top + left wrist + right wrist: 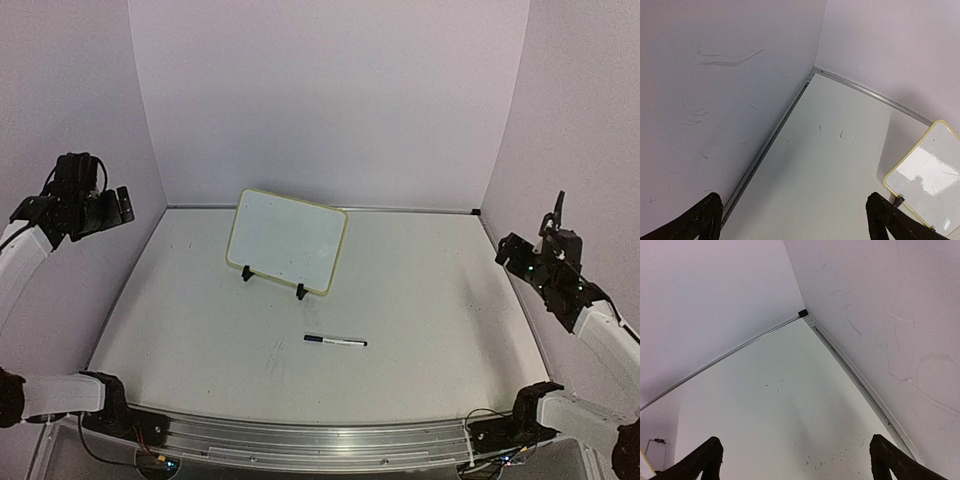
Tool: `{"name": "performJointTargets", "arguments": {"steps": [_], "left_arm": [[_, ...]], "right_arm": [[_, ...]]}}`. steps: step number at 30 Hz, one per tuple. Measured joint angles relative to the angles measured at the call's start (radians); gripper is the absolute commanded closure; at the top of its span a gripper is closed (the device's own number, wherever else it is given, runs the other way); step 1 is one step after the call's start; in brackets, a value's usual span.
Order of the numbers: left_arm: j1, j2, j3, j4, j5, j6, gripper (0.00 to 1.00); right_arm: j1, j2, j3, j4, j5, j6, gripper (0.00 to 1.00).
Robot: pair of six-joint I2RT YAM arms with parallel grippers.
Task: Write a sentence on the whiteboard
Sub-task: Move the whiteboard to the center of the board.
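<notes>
The whiteboard point(287, 240) stands on two black clip feet at the back middle of the table, tilted back, and its face is blank: no sentence shows on it. Its left part point(930, 170) shows at the lower right of the left wrist view. A marker point(335, 341) with a white barrel and dark blue ends lies flat in front of the board. My left gripper point(118, 206) point(792, 212) hangs high at the left wall, open and empty. At the right wall my right gripper point(552, 228) point(792, 452) is raised, open and empty too. Both are far from the marker.
Pale walls close in the table on the left, back and right, with a metal strip point(771, 141) along their foot. The table point(420, 300) has small dark scuff marks point(835, 462) near the right side. The arm bases sit at the near edge.
</notes>
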Motion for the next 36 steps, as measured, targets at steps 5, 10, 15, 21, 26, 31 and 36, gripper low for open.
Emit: {"name": "performJointTargets", "arguments": {"steps": [5,10,15,21,26,31,36], "left_arm": [[0.0,0.108,0.111,-0.016,0.031,0.074,0.0],[0.0,0.108,0.107,0.032,0.079,0.137,0.01],[0.0,0.106,0.033,0.127,0.167,0.192,0.01],[0.0,0.106,-0.034,0.168,0.25,0.197,0.01],[0.0,0.106,-0.058,0.172,0.286,0.195,0.01],[0.0,0.106,-0.058,0.179,0.31,0.19,0.0],[0.0,0.106,-0.058,0.178,0.335,0.188,0.0]], "right_arm": [[0.008,0.099,0.093,-0.051,-0.133,0.013,0.05],[0.142,0.187,0.167,-0.087,-0.138,0.048,0.14],[0.459,0.397,0.293,-0.11,-0.051,0.119,0.22],[0.743,0.719,0.474,-0.124,0.09,0.219,0.25],[0.893,0.967,0.646,-0.134,0.174,0.319,0.3],[0.951,1.151,0.812,-0.143,0.196,0.397,0.38],[0.961,1.32,0.972,-0.148,0.18,0.456,0.43]]}}
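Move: The whiteboard stands angled on two black clips, its middle some 50 cm left of the right hand, 10 cm farther out and 13 cm lower. Its right clip is roughly 44 cm left of that hand, 5 cm ahead and 20 cm down; its left clip about 59 cm left and 11 cm ahead. The marker lies 34 cm left and 9 cm back. From the left hand, the whiteboard is about 30 cm right, 10 cm ahead and 20 cm below. Towards the whiteboard's right clip, the right hand sweeps fast some 45 cm left, dropping more and more steeply on the way, about 14 cm in all; it swings counter-clockwise and tips down while its wide-open fingers narrow to a bit over half. The left hand eases forward and slightly up, then right and down, turning about 20 degrees clockwise towards the whiteboard, fingers still open. ##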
